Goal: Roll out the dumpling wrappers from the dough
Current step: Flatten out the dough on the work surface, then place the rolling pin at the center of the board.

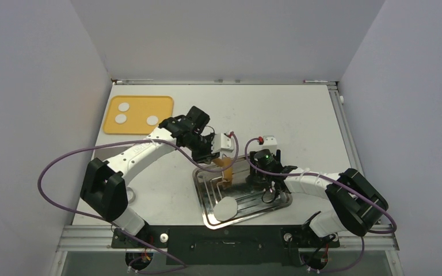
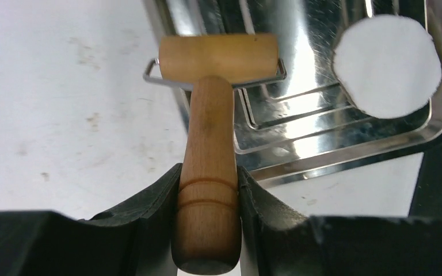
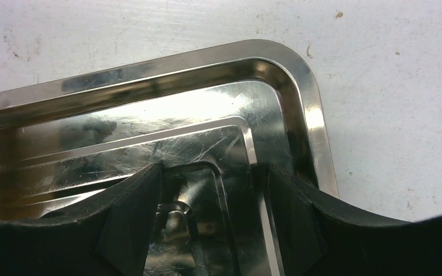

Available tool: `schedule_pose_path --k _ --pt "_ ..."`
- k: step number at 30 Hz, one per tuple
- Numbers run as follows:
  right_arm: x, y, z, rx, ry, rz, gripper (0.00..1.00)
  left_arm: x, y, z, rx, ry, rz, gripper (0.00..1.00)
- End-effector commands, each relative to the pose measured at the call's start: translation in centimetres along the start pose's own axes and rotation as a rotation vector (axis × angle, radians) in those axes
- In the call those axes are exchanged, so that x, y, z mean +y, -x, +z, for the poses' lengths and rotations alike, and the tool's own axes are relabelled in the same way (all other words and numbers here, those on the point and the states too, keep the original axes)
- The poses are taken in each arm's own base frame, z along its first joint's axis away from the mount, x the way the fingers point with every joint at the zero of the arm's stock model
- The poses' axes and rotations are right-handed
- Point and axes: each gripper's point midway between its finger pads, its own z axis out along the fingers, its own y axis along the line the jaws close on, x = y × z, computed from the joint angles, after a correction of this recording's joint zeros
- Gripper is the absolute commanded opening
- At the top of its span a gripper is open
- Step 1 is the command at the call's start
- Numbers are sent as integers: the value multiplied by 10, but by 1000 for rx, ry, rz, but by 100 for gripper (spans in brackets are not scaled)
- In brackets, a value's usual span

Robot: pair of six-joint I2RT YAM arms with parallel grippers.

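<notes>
Three small white lumps of dough (image 1: 124, 106) lie on a yellow mat (image 1: 141, 131) at the far left. One flattened dumpling wrapper (image 1: 225, 208) (image 2: 387, 66) lies in the near left corner of a steel tray (image 1: 200, 190) (image 2: 345, 155). My left gripper (image 1: 216, 154) (image 2: 207, 178) is shut on the handle of a wooden roller (image 1: 225, 171) (image 2: 218, 57), whose head hangs over the tray's far left edge, apart from the wrapper. My right gripper (image 1: 259, 175) (image 3: 213, 172) stands open low over the tray's (image 3: 305, 98) far right corner, with only the tray floor between its fingers.
The tray lies at the near edge of the white table (image 1: 299, 115), between both arm bases. Shiny pressed ridges show on the tray floor by the right gripper's left finger. Walls close the table in on three sides.
</notes>
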Motion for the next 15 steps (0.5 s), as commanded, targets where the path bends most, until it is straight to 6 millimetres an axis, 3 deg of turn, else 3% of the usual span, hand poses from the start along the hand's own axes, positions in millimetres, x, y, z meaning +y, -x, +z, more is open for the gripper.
schedule_pose_path --k 1,6,10,13,15 --pt "5 22 0 -54 12 20 63 47 45 -35 -168 128 9 0" --pt "6 25 1 -60 10 9 63 82 39 -49 -223 174 -59 0" --pt "9 23 6 -53 16 6 63 124 26 -52 -280 271 -142 0" --pt "13 21 10 -43 28 6 63 152 8 -45 -290 342 -208 0" --pt "15 21 11 -37 32 6 63 161 -5 -34 -278 343 -246 0"
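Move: The left gripper holds the roller by its handle, with the roller over the far part of the steel tray. The open table beyond the tray lies about 11 cm straight ahead of this hand and 12 cm below. The flattened dough disc sits 16 cm back and 6 cm right, the tray's middle 10 cm back and 13 cm right; the yellow board is roughly 21 cm ahead, 30 cm left. From the right hand that open spot lies 8 cm ahead, 22 cm left. Carry the held roller with the left gripper about 12 cm forward, away from the dough disc and out over the tray's far rim, rising some 4 cm at first, then sinking a little and drifting left over the open table. Swing the wrist counter-clockwise nearly 20 degrees on the way, its right side tilting up; keep the fingers closed on the handle. ##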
